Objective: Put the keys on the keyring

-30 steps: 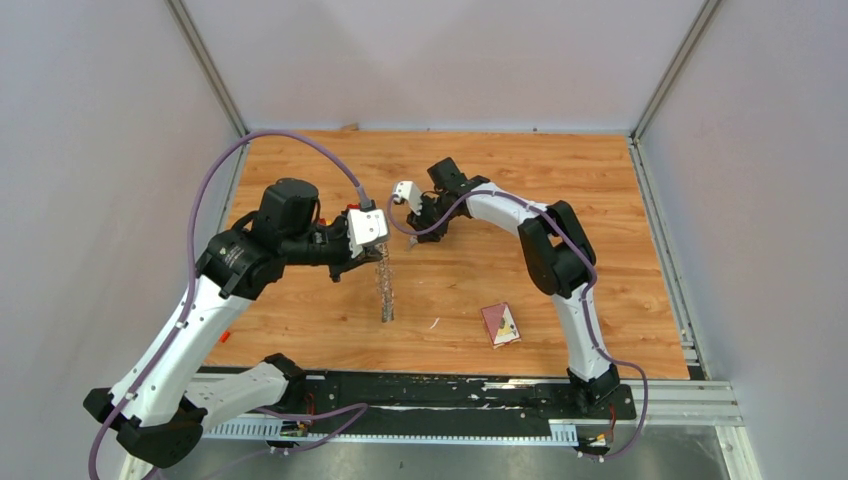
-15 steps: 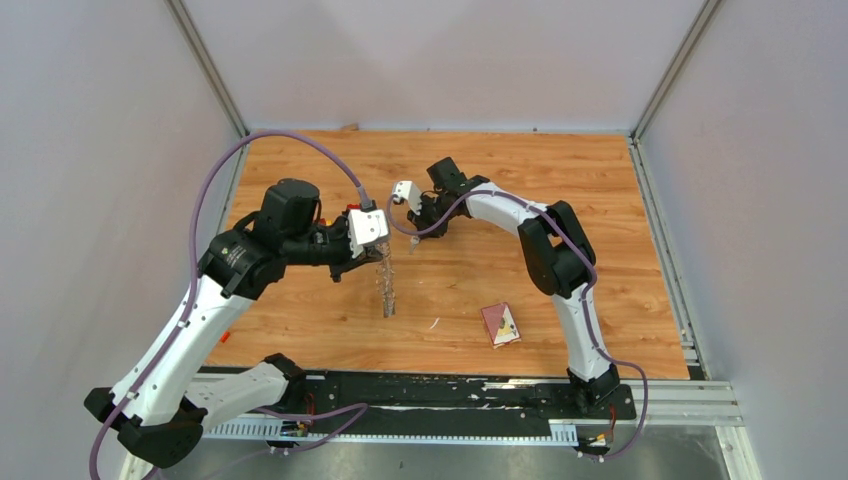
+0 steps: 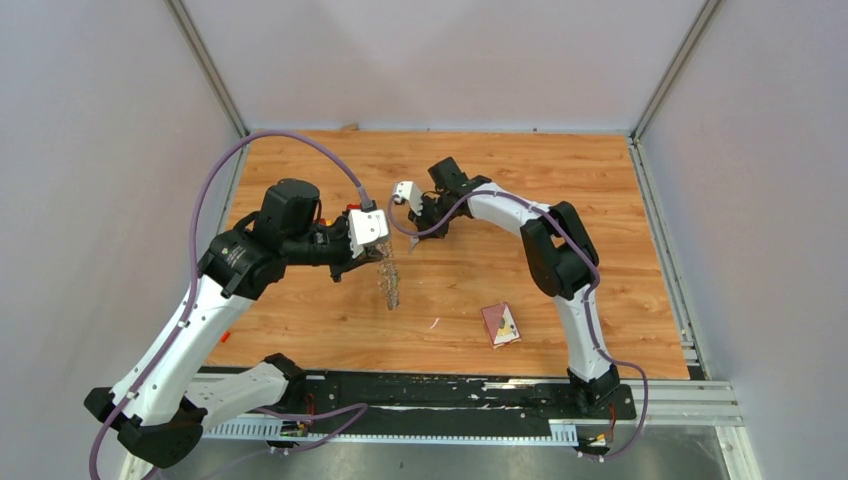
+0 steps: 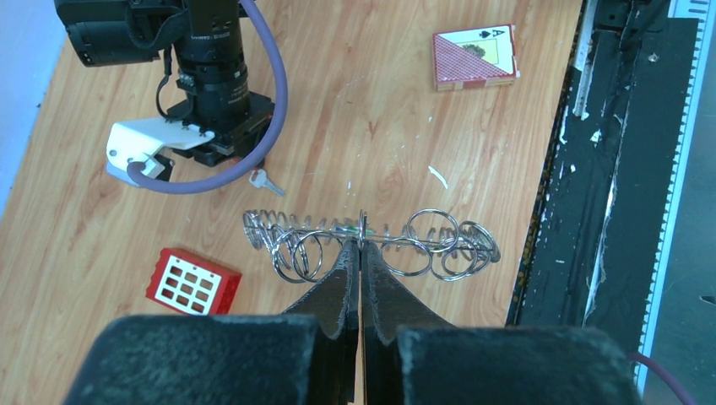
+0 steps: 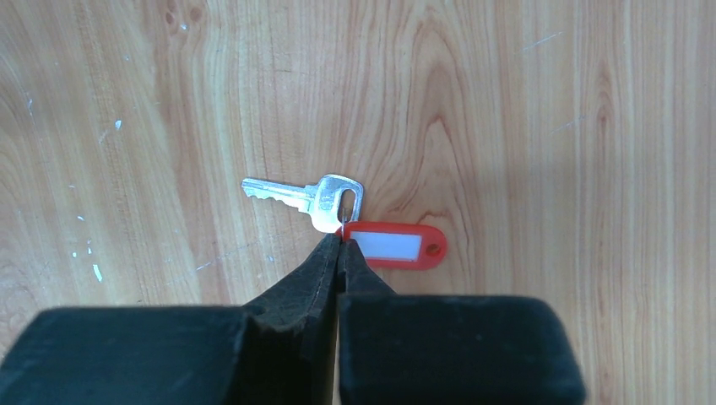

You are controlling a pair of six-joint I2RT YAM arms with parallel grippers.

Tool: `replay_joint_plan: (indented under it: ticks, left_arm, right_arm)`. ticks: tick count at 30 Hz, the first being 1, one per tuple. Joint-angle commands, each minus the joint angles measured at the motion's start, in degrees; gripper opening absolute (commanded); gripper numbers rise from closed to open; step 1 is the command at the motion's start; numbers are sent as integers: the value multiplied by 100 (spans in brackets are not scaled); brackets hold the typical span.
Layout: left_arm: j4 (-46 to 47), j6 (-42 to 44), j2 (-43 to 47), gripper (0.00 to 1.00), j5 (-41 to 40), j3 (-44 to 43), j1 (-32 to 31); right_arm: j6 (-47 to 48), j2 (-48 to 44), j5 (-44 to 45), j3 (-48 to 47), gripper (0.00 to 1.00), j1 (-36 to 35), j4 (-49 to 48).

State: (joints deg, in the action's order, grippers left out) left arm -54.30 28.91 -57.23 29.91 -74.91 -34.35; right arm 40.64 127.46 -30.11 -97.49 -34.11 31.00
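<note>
My left gripper (image 4: 360,240) is shut on the keyring (image 4: 431,245), a wide wire ring seen edge-on and hung with several small silvery loops. In the top view the keyring (image 3: 388,280) dangles below the left gripper (image 3: 378,255) over the mid table. One of the keys (image 5: 304,196), silvery with a red tag (image 5: 388,245), lies flat on the wood. My right gripper (image 5: 340,236) is shut with its tips pinched where the key's small ring meets the tag. The left wrist view shows the same key (image 4: 263,179) under the right gripper (image 3: 415,237).
A red block with white squares (image 4: 192,281) lies on the table left of the keyring. A pack of playing cards (image 3: 500,325) sits near the front edge. The black base rail (image 4: 616,169) runs along the near side.
The right jaws have closed at the key's small ring. The keyring has swung slightly.
</note>
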Motion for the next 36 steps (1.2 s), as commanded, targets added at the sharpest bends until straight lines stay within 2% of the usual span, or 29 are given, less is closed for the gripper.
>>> replay_joint_plan:
  ticks: [1,8,15,36]
  left_arm:
    - [253,20,63,0,143,-41,29]
    - [236,42,69,0,145,-41,25]
    - [226,73,70,0,140,-17,26]
    - [194,113,105,0,147,25,30]
  right_arm:
    - [77,-348,-31,7,2,-9,-115]
    - [99,-196,74,-208,17,-12,-14]
    - [137,-28,84,-414,24,-22,109]
    - [224,284,83,-631,29,-108,308]
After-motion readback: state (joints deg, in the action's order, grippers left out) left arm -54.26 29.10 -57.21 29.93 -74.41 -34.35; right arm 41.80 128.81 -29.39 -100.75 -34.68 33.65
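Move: The shut right fingertips hover at the small link joining key and red tag: the key's middle lies about 2 cm back, 1 cm left and 1 cm below, the tag some 2 cm ahead, level sideways and equally low. A red grid box stands about 12 cm left and 3 cm farther out, level in height. From the left hand, still holding the wire keyring, the key is roughly 20 cm ahead, 5 cm right and 28 cm below. The right hand opens its fingers about a third, rising 1 cm and sinking back over the key's link. ##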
